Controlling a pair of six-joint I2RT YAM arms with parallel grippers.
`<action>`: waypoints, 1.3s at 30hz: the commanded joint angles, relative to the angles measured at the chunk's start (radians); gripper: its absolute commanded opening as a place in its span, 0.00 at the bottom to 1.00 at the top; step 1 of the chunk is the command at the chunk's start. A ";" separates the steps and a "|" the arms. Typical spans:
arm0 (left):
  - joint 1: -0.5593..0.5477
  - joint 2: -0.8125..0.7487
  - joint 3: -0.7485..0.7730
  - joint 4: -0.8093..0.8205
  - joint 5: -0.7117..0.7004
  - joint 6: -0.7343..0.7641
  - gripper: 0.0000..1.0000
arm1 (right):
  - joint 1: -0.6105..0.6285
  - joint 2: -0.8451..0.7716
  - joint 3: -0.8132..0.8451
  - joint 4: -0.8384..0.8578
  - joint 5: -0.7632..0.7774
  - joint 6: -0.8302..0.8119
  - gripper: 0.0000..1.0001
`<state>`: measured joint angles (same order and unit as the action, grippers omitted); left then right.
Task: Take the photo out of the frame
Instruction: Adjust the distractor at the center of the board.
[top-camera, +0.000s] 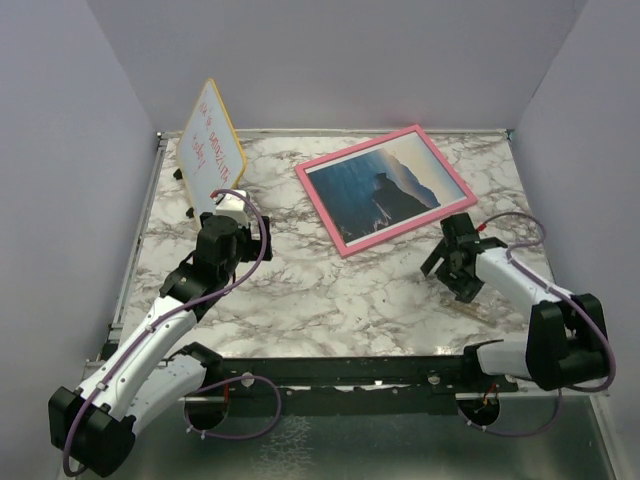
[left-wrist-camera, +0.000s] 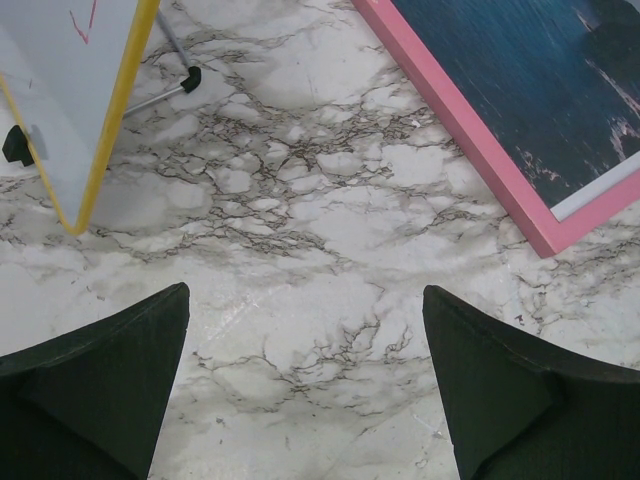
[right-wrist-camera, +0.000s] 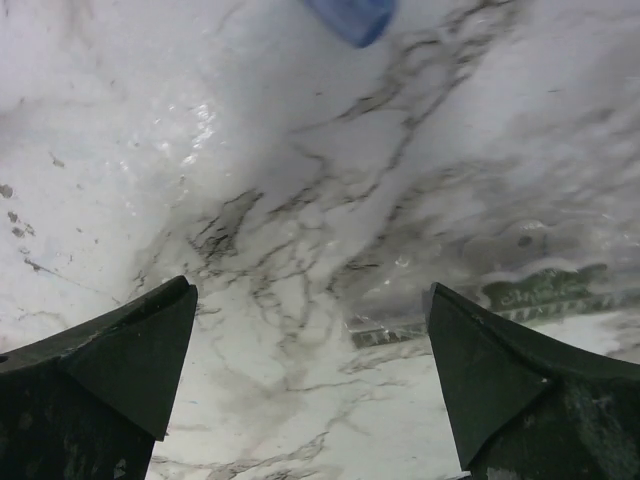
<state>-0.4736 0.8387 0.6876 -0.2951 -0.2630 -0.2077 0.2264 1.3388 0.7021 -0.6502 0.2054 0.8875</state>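
Note:
The frame (top-camera: 410, 226), a thin pink rectangle, lies flat and face up at the back right of the marble table (top-camera: 330, 290). Inside it sits the photo (top-camera: 385, 190), a dark headland over blue sea. In the left wrist view the frame (left-wrist-camera: 470, 140) and photo (left-wrist-camera: 530, 70) fill the upper right corner. My left gripper (top-camera: 231, 202) (left-wrist-camera: 305, 292) is open over bare marble, left of the frame's near corner. My right gripper (top-camera: 450, 282) (right-wrist-camera: 312, 288) is open too, low over the marble just in front of the frame's right end, with nothing between its fingers.
A yellow-edged whiteboard (top-camera: 212, 140) (left-wrist-camera: 60, 90) with red writing stands tilted at the back left, on thin legs (left-wrist-camera: 165, 90), close to my left gripper. A blurred blue shape (right-wrist-camera: 350, 15) shows at the top of the right wrist view. Grey walls enclose the table.

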 joint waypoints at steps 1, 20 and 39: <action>-0.003 -0.003 -0.007 -0.001 -0.025 0.007 0.99 | -0.086 -0.140 -0.020 -0.109 0.118 0.019 1.00; -0.003 0.000 -0.010 0.005 -0.007 0.005 0.99 | -0.082 -0.313 -0.151 -0.033 -0.245 -0.050 1.00; -0.003 -0.015 -0.015 0.004 -0.023 0.006 0.99 | -0.465 0.014 -0.015 0.159 -0.104 -0.170 1.00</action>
<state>-0.4736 0.8387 0.6876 -0.2951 -0.2630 -0.2077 -0.1352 1.3163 0.6868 -0.6018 0.1200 0.8082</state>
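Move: The distractor, a flat printed strip in a clear bag, lies just below the right hand's open fingers, its middle some 7 cm back and 5 cm to the right, about 2 cm lower. The blue screwdriver's handle is roughly 5 cm ahead and 2 cm right; the photo frame's middle is about 20 cm ahead and 15 cm left. From the left hand the distractor lies about 50 cm right, 13 cm back and 19 cm below. The open right hand lifts, loops left, comes down and sweeps about 11 cm right, pushing the distractor along. ##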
